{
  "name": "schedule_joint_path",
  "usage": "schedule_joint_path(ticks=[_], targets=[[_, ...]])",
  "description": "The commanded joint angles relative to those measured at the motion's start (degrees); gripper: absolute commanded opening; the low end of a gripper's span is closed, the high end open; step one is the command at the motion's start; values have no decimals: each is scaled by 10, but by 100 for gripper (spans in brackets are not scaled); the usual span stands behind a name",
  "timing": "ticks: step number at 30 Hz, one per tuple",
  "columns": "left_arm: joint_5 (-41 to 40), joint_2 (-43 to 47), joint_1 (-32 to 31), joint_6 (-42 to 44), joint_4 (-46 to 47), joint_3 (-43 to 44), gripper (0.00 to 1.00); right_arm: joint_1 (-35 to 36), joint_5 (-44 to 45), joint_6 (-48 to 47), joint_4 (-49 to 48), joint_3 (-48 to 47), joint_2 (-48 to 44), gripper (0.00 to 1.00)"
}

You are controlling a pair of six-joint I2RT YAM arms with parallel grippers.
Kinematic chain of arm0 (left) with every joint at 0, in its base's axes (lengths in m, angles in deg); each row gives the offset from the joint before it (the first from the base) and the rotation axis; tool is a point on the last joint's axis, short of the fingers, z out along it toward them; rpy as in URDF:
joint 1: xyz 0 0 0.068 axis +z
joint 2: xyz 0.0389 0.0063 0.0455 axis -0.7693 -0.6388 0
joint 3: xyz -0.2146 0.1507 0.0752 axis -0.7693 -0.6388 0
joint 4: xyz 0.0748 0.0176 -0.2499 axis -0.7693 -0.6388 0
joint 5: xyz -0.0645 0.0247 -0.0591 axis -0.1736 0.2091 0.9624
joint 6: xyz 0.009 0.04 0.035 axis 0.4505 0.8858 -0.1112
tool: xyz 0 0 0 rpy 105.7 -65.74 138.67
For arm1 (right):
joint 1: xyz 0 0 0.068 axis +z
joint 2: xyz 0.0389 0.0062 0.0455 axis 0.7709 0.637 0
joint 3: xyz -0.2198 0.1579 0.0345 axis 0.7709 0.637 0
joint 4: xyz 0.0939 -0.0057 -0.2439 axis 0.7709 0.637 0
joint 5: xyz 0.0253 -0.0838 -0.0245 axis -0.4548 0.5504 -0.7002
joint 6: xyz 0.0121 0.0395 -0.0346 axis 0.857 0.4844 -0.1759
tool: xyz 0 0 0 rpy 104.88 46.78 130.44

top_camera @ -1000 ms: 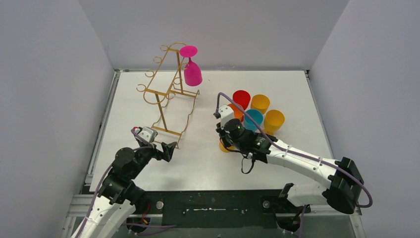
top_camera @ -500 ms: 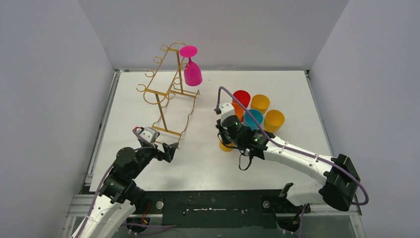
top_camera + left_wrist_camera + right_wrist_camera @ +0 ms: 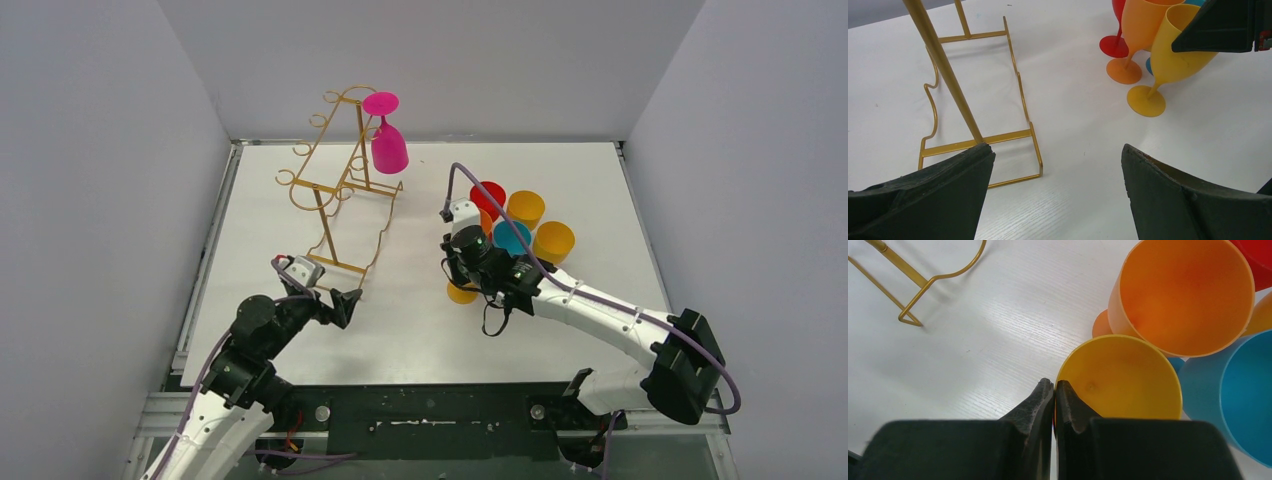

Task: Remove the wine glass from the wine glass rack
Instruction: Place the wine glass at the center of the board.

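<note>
A pink wine glass point(image 3: 389, 148) hangs upside down from a top hook of the gold wine glass rack point(image 3: 345, 181) at the back left of the table. The rack's post point(image 3: 948, 80) and looped base show in the left wrist view. My left gripper point(image 3: 1058, 155) is open and holds nothing. It hovers well above the table by the near end of the rack's base, far from the pink glass. My right gripper point(image 3: 1054, 385) is shut on the rim of a yellow wine glass point(image 3: 1120, 377), one finger inside the bowl and one outside. That glass leans, its foot point(image 3: 461, 293) down at the table.
Upright plastic glasses cluster right of centre: red point(image 3: 488, 195), orange point(image 3: 525, 207), teal point(image 3: 512, 238) and amber point(image 3: 553, 243). The orange bowl point(image 3: 1188, 290) and teal bowl point(image 3: 1233, 390) press close to the held yellow glass. Grey walls enclose the table on three sides.
My right arm has shifted slightly back and to the right, carrying the yellow glass closer to the cluster. The left arm has barely moved.
</note>
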State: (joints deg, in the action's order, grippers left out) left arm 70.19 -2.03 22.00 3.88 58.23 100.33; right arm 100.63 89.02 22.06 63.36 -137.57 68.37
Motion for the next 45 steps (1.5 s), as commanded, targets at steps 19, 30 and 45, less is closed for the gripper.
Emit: schedule_joint_path(ticks=[19, 30, 45], targets=[[23, -20, 1, 11, 34, 7, 97, -11, -42, 2, 4, -59, 24, 18], [33, -28, 1, 10, 36, 8, 97, -9, -72, -10, 58, -140, 29, 40], [44, -39, 1, 15, 45, 7, 97, -177, -172, 109, -87, -220, 45, 77]])
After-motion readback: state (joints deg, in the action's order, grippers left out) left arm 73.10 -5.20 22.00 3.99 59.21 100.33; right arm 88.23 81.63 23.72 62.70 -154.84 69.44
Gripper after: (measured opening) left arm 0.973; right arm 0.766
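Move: Just right of and below the right fingers, which still pinch the left side of its rim, the yellow wine glass has its middle about 2 cm ahead, 3 cm right and 7 cm down. The orange glass stands some 8 cm beyond it and 1 cm farther right; the blue glass is about 4 cm beyond and 9 cm right of it. From the left hand the yellow glass lies about 10 cm ahead, 25 cm right and 11 cm lower. Letting go of the yellow glass's rim, the right fingers open wide while the hand eases some 3 cm left and starts to rise. It then speeds up and forward, swinging back to the right, to end about 13 cm higher and 8 cm farther out, clear of the glass; the wrist rolls left side up, some 15 degrees. ##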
